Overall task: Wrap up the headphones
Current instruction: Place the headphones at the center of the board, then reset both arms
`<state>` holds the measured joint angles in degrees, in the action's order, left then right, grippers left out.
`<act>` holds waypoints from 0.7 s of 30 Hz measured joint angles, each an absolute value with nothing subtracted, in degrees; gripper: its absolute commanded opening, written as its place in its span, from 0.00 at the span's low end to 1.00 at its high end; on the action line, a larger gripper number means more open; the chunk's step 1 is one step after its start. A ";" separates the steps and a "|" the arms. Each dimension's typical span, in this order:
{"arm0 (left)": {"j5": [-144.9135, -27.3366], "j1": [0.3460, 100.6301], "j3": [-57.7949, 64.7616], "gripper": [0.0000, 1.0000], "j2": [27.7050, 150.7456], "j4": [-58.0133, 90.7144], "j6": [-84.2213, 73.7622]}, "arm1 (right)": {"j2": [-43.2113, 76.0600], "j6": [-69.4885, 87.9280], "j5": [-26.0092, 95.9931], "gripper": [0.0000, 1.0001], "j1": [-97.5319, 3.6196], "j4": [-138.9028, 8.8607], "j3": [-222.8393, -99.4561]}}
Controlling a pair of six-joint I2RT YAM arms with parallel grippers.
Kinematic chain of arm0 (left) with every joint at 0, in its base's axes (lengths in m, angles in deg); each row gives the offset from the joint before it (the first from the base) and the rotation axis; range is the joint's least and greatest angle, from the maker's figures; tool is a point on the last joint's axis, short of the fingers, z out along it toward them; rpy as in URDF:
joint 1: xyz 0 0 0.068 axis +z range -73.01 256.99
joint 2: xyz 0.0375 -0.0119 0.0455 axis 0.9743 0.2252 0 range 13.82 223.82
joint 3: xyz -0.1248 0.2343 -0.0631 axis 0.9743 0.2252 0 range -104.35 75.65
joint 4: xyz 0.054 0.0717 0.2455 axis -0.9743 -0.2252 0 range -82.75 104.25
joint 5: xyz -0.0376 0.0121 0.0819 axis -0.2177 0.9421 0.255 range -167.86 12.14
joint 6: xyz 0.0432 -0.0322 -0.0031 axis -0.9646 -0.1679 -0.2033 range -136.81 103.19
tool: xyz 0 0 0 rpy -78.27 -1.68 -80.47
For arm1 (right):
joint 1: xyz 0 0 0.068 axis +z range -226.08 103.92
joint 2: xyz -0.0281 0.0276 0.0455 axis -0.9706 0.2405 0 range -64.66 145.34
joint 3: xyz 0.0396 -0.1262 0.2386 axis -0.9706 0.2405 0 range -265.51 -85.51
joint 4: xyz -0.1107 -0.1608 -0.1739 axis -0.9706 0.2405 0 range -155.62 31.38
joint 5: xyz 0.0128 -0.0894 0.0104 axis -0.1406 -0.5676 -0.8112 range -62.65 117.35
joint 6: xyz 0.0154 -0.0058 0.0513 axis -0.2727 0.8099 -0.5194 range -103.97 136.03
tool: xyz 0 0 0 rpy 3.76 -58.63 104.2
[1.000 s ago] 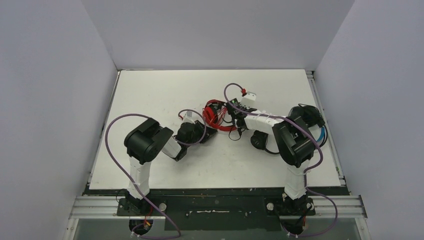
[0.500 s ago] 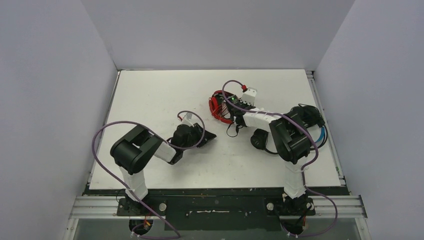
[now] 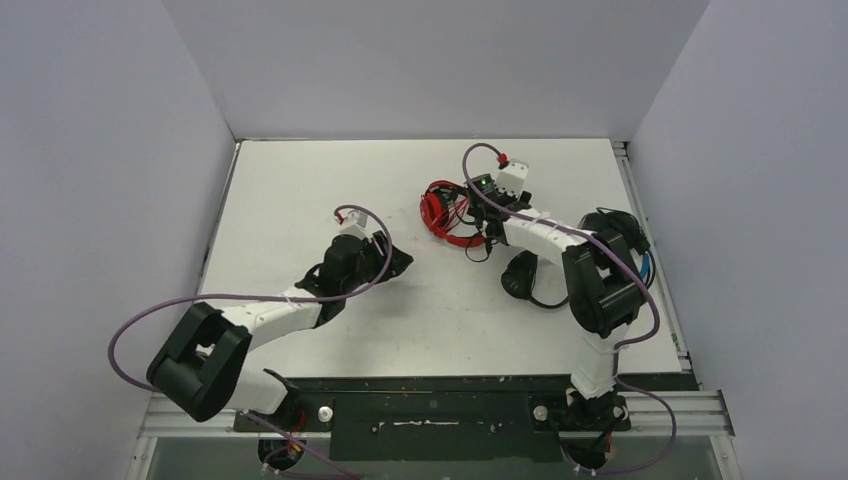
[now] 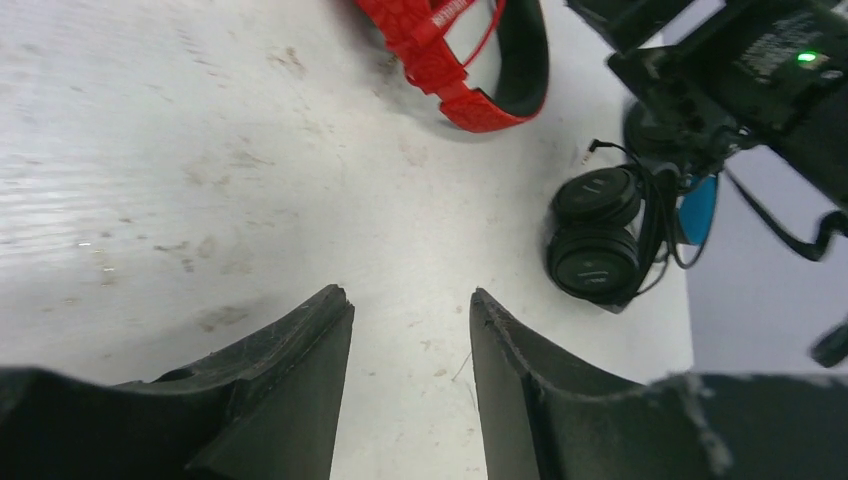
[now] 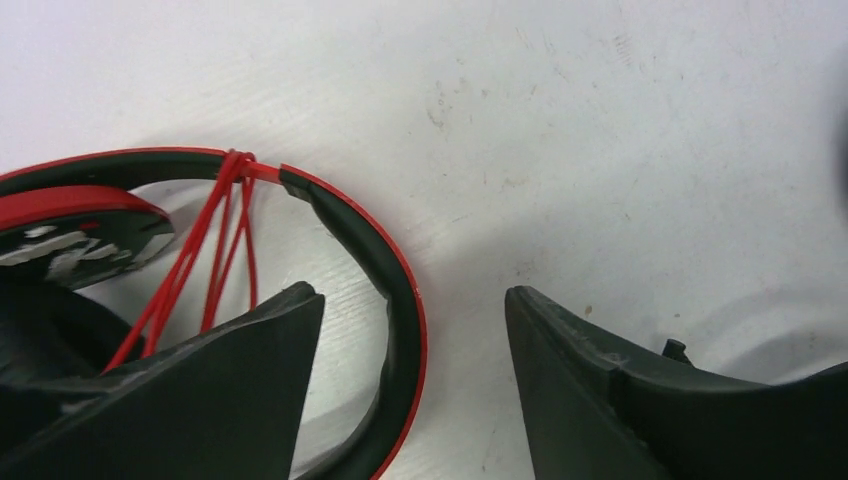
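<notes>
The red headphones lie on the table just left of my right gripper. In the right wrist view their red-edged headband runs through the gap of the open right gripper, touching neither finger, and the red cord is looped round the band. My left gripper stands open over bare table, well short of the red headphones; nothing is between the fingers of the left gripper. All-black headphones lie to the right. The blue-banded pair sits behind the right arm.
The white table is walled by grey panels on three sides. The right arm's wrist hangs over the red headphones. A thin black cable trails from the black headphones. A blue part shows beside the black earcups.
Both grippers have opened. The right one carried the red headphones farther back, then let go of the band. The left arm drew back to the left, away from the headphones.
</notes>
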<state>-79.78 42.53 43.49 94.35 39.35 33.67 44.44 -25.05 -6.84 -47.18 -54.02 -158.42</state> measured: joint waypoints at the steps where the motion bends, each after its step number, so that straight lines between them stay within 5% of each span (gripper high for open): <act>1: -79.32 43.03 43.49 0.48 93.04 37.49 32.60 | 43.48 -24.87 -6.17 0.74 -47.33 -54.04 -158.42; 9: -73.04 46.01 42.31 0.79 79.62 22.02 22.24 | 27.96 -17.66 -2.36 0.97 -47.09 -59.94 -150.57; 21: -62.73 46.88 38.55 0.94 69.22 15.50 9.82 | 0.99 -1.48 -7.35 1.00 -44.86 -70.68 -130.51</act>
<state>-62.73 46.88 38.55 69.22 15.50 9.82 0.99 -1.48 -7.35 -44.86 -70.68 -130.51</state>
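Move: The red headphones lie released, their middle roughly 9 cm left of the right hand, 3 cm back and 5 cm below; the near end of the headband is just under its open fingers. From that hand the nearer black headphones are some 17 cm back and 10 cm right, the black-and-blue pair about 9 cm back and 34 cm right, both lower. From the left hand the red headphones are about 12 cm ahead, 14 cm right and 8 cm below. The right hand, already clear of the headband, climbs about 15 cm away from the red headphones, at first almost straight up and then also drawing back some 9 cm and a little right, its fingers tipping up about 25 degrees and opening fully. Meanwhile the left hand, touching nothing, swings about 11 cm left and soon rises some 9 cm too, away from the headphones, rolling its left side up, tilting its fingers upward and spreading them almost wide open. ##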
